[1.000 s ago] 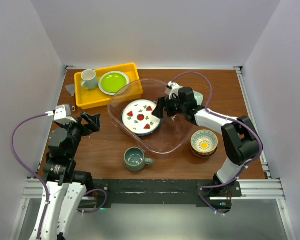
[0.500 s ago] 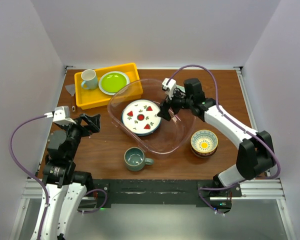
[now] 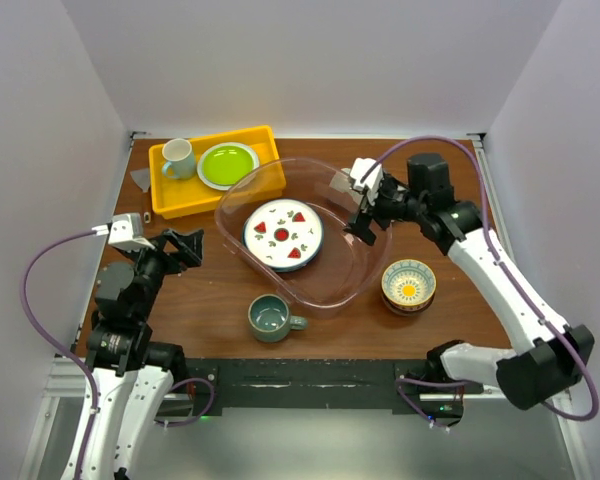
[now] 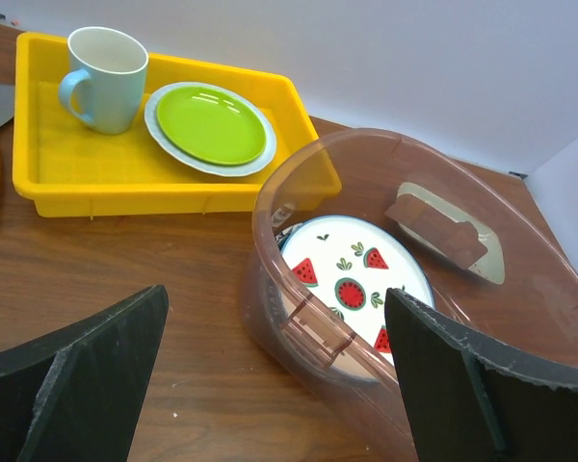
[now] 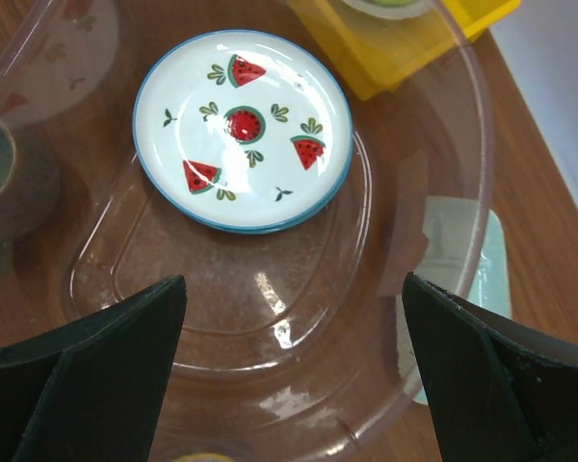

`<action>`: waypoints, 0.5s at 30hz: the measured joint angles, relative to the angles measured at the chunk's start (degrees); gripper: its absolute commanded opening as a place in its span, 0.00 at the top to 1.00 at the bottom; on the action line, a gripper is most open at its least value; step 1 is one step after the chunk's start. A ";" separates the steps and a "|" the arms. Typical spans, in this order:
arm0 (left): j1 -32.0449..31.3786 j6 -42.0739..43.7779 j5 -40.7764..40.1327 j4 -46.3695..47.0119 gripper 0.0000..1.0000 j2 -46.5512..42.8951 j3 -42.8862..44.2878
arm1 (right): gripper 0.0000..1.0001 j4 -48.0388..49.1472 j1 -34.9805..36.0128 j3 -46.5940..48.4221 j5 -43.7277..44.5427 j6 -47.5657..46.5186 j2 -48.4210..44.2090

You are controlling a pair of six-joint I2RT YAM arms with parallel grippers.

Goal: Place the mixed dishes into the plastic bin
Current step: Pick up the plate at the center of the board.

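The plastic bin (image 3: 326, 298) lies mid-table with a white fruit-marked plate (image 3: 283, 234) flat inside it. My right gripper (image 3: 364, 220) hangs open and empty above the bin's right half, looking down at the plate (image 5: 243, 130) and the bin floor (image 5: 222, 289). A pale-green divided tray (image 5: 489, 274) lies outside the bin's right wall. The grey-green mug (image 3: 270, 318) stands in front of the bin. The patterned bowl (image 3: 409, 285) with a yellow inside sits to the bin's right. My left gripper (image 3: 186, 246) is open, left of the bin (image 4: 366, 144), holding nothing.
A yellow tray (image 3: 170, 196) at the back left touches the bin's far corner and holds a pale mug (image 3: 178, 158) and a lime-green plate (image 3: 227, 164). A small grey object (image 3: 140, 179) lies left of the tray. White walls close in three sides.
My right arm has lifted and drawn back to the right, away from the plate, gripper still open. The left arm has hardly moved.
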 measured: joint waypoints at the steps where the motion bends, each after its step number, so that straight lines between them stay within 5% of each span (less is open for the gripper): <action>1: 0.00 0.00 0.09 0.02 0.00 0.00 0.00 | 0.02 -0.74 -0.46 0.15 0.00 -0.44 -1.07; 15: -0.07 0.42 2.47 1.22 0.00 0.28 -0.02 | 0.02 -8.87 -8.70 -0.66 0.74 -1.90 -14.25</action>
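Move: The watermelon plate lies in the plastic bin, some 14 cm to the left of the empty right hand, about 4 cm farther out and 18 cm below. From that hand, the stacked bowls stand roughly 12 cm right and 7 cm back, 18 cm down, and the pale tray about 6 cm right and 13 cm ahead, 20 cm down. For the idle left hand, the plate is around 9 cm ahead, 15 cm right and 18 cm below. Rightward, rising and drawing back all at once, the right hand leaves the watermelon plate, going about 7 cm right, 4 cm up and 3.5 cm back from above the bin's inside towards its right rim. The wrist turns some 10 degrees clockwise, and the fingers stay wide open, holding nothing. ##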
